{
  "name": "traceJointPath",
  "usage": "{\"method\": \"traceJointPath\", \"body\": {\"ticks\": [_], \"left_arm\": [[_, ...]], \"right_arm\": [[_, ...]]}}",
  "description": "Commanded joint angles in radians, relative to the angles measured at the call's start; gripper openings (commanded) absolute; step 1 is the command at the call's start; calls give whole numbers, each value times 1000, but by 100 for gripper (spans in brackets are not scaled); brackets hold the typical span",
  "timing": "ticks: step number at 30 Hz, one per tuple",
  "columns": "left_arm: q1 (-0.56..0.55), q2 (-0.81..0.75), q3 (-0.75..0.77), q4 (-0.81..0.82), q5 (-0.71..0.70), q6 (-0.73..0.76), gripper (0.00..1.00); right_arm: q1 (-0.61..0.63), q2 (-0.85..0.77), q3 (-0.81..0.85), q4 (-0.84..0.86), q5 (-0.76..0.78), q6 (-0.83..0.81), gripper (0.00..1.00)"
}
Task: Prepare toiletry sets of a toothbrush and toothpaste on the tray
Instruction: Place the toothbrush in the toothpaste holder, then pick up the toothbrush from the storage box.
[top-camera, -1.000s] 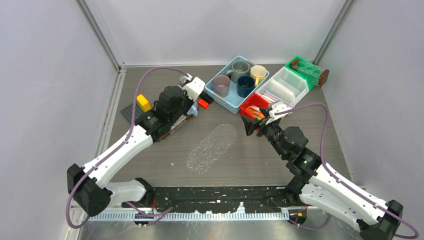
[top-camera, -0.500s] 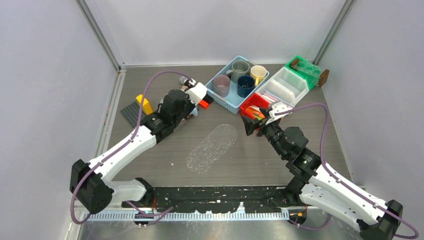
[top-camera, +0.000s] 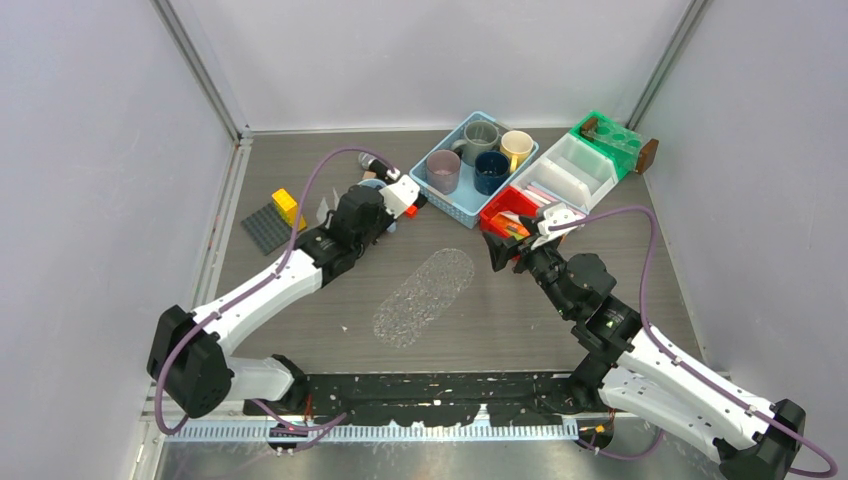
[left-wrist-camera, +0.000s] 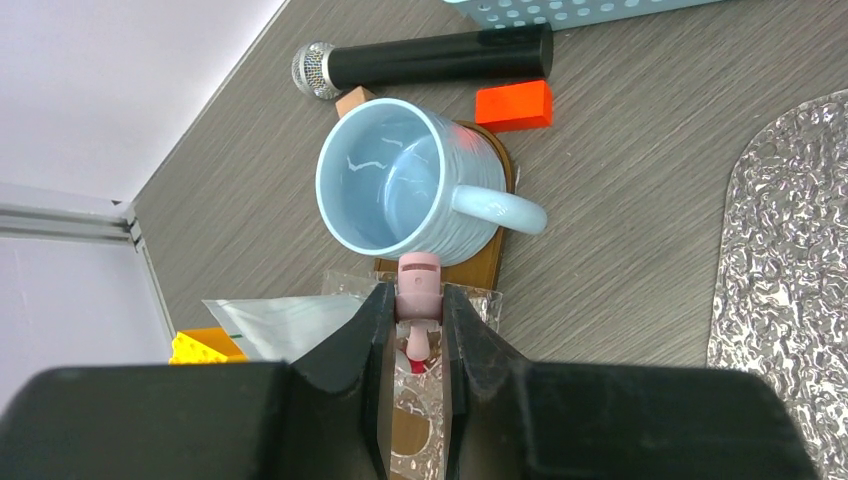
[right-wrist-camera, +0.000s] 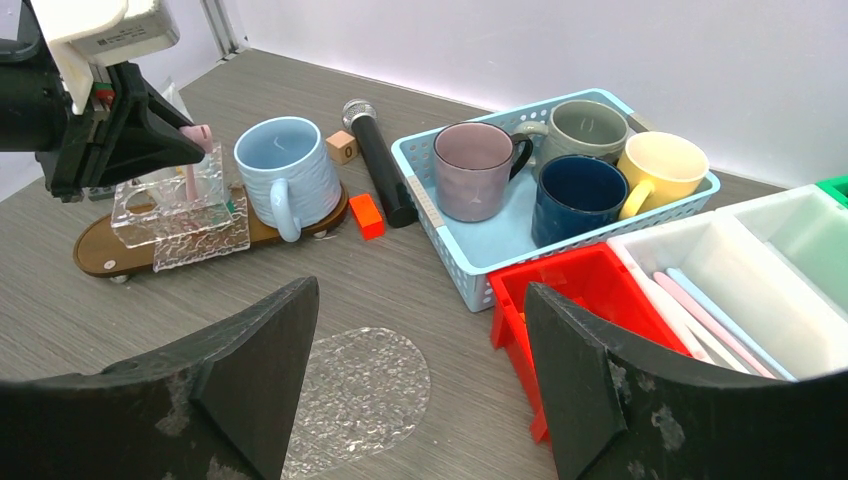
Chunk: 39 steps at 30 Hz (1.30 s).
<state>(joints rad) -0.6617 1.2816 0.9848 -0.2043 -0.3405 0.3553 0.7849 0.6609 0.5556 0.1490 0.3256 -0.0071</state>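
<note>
My left gripper (left-wrist-camera: 415, 300) is shut on the head end of a pink toothbrush (left-wrist-camera: 419, 285). The brush hangs upright over a clear glass holder (right-wrist-camera: 170, 200) on a brown wooden tray (right-wrist-camera: 110, 255), next to a pale blue mug (left-wrist-camera: 400, 185). My right gripper (right-wrist-camera: 420, 380) stands open and empty in front of a red bin (right-wrist-camera: 570, 290), where something orange (top-camera: 512, 228) shows, perhaps a toothpaste tube. More pastel toothbrushes (right-wrist-camera: 700, 310) lie in the white bin beside it.
A clear textured oval plate (top-camera: 425, 295) lies mid-table. A blue basket (right-wrist-camera: 480, 245) holds several mugs. A black microphone (left-wrist-camera: 430, 58) and an orange block (left-wrist-camera: 513, 105) lie behind the mug. A green bin (top-camera: 612, 135) stands back right, a yellow brick (top-camera: 287, 207) on a grey baseplate at left.
My left arm has lowered the pink toothbrush. The right arm has not moved.
</note>
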Motion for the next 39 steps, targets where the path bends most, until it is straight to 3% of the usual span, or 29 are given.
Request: {"method": "traceJointPath", "body": {"ticks": [1,14,24,39], "left_arm": [[-2,-3,-14,99,-26,27,6],[-1,-23,-56,156,-25,45,12],[0,-22,-64,140,-43,66,22],[0,-76,-31,100,-4,40,49]], "right_arm": [[7,-9,-2,47,16,-15,82],[7,-21,-3,43,13,-14,82],[6,-23,-2,41,10,-15,82],[7,-16,33,-4,20,-6,82]]}}
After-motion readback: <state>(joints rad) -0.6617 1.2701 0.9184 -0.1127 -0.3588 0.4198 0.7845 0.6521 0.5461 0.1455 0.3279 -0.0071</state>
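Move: The left hand, with the pink toothbrush still in its fingers, is over the mug end of the clear toothpaste holder; the holder's middle lies about 4 cm back, 3 cm to the left and 6 cm below. The blue mug stands some 5 cm ahead and 2 cm to the right, the orange block about 5 cm ahead and 8 cm right, both lower. From the right hand, the holder is roughly 33 cm left, 5 cm ahead and 13 cm down. The left fingers keep their pinch on the toothbrush as the hand eases it about 1 cm farther down into the mug-end hole of the holder, then open from nearly shut to about half and let go of it. The hand otherwise stays almost in place, its wrist barely turning. ##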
